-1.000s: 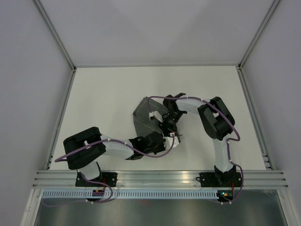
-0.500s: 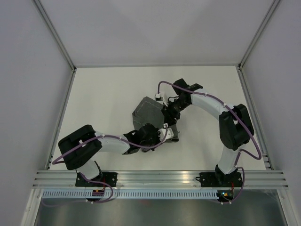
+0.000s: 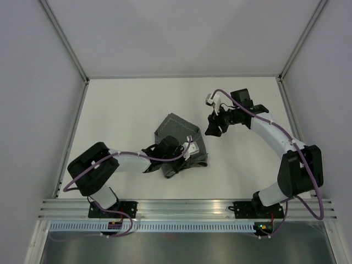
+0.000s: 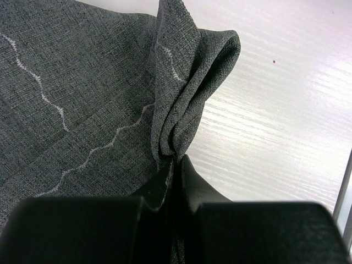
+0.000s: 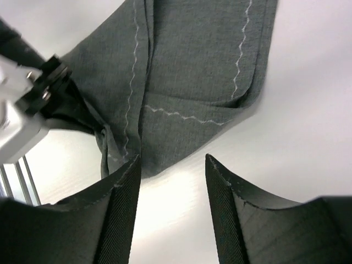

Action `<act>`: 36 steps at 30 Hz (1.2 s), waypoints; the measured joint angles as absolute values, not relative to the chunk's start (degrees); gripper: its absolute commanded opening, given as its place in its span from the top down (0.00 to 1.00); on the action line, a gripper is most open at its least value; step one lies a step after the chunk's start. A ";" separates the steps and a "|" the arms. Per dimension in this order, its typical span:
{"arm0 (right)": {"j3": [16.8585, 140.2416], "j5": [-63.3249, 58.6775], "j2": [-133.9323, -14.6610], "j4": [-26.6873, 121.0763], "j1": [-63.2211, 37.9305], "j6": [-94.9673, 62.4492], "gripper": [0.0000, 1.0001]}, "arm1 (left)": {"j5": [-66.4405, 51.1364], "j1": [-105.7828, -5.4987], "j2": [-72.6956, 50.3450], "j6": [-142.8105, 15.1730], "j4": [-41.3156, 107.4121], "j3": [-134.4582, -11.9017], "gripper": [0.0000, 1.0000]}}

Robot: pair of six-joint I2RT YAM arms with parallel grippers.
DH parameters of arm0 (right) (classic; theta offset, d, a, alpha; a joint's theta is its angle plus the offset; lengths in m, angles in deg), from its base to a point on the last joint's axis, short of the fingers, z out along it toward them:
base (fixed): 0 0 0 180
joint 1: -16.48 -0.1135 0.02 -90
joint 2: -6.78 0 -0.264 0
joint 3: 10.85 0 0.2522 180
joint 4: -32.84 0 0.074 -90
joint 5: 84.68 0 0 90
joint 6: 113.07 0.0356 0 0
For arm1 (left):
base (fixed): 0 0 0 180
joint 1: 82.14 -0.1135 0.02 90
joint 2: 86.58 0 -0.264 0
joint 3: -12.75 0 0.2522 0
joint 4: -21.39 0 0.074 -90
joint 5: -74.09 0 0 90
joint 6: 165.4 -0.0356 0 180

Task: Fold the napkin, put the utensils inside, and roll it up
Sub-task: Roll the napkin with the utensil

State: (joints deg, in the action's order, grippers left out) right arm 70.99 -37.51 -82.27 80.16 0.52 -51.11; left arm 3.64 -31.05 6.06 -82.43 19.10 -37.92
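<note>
The dark grey napkin [image 3: 177, 133] lies folded and bunched on the white table just left of centre. Its wavy pale stitching shows in the left wrist view [image 4: 82, 104] and the right wrist view [image 5: 192, 66]. My left gripper [image 3: 181, 157] is at the napkin's near edge. It is shut on a pinched fold of cloth that stands up between its fingertips [image 4: 175, 160]. My right gripper [image 3: 215, 125] is above the table to the right of the napkin, apart from it. It is open [image 5: 171, 165] with nothing between its fingers. The utensils are out of view.
White enclosure walls ring the table [image 3: 126, 104] on three sides. An aluminium rail [image 3: 187, 208] runs along the near edge by the arm bases. The left arm's wrist [image 5: 27, 99] shows at the upper left of the right wrist view.
My right gripper opened, let go of the napkin and drew back to the right. The left gripper stayed shut on the cloth and barely shifted, and the napkin settled flatter.
</note>
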 measured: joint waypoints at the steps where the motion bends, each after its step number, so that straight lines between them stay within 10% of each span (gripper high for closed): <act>1: 69.48 -37.73 -80.57 79.72 0.49 -52.39 0.43 | 4.07 -31.22 6.06 -82.27 19.32 -37.96 0.98; 36: 41.70 -23.65 -64.20 65.65 -23.75 -72.02 0.21 | 28.27 -41.28 17.58 -77.66 32.91 -50.81 0.98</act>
State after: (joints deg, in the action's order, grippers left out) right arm 41.70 -23.65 -64.20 65.65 -23.75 -72.02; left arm 28.27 -41.28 17.58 -77.66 32.91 -50.81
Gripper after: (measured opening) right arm 0.786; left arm 0.065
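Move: The free end of the rolled napkin edge lies about 11 cm back from the right hand, 5 cm to its left and 13 cm below. The left hand, already gripping the roll, is some 12 cm back and 11 cm left of the right hand, 13 cm lower. From the left hand that free end is about 6 cm to its right and level fore-and-aft; the napkin's flat part centres roughly 10 cm ahead and 3 cm left. The left fingers keep the napkin roll pinched and stay nearly in place while the wrist rolls it about 25 degrees forward, towards the flat part. The open right hand swings back some 12 cm and sinks about 7 cm, drifting slightly right and then left, towards the free end beside the left gripper; it turns counter-clockwise and its fingers open wider. ##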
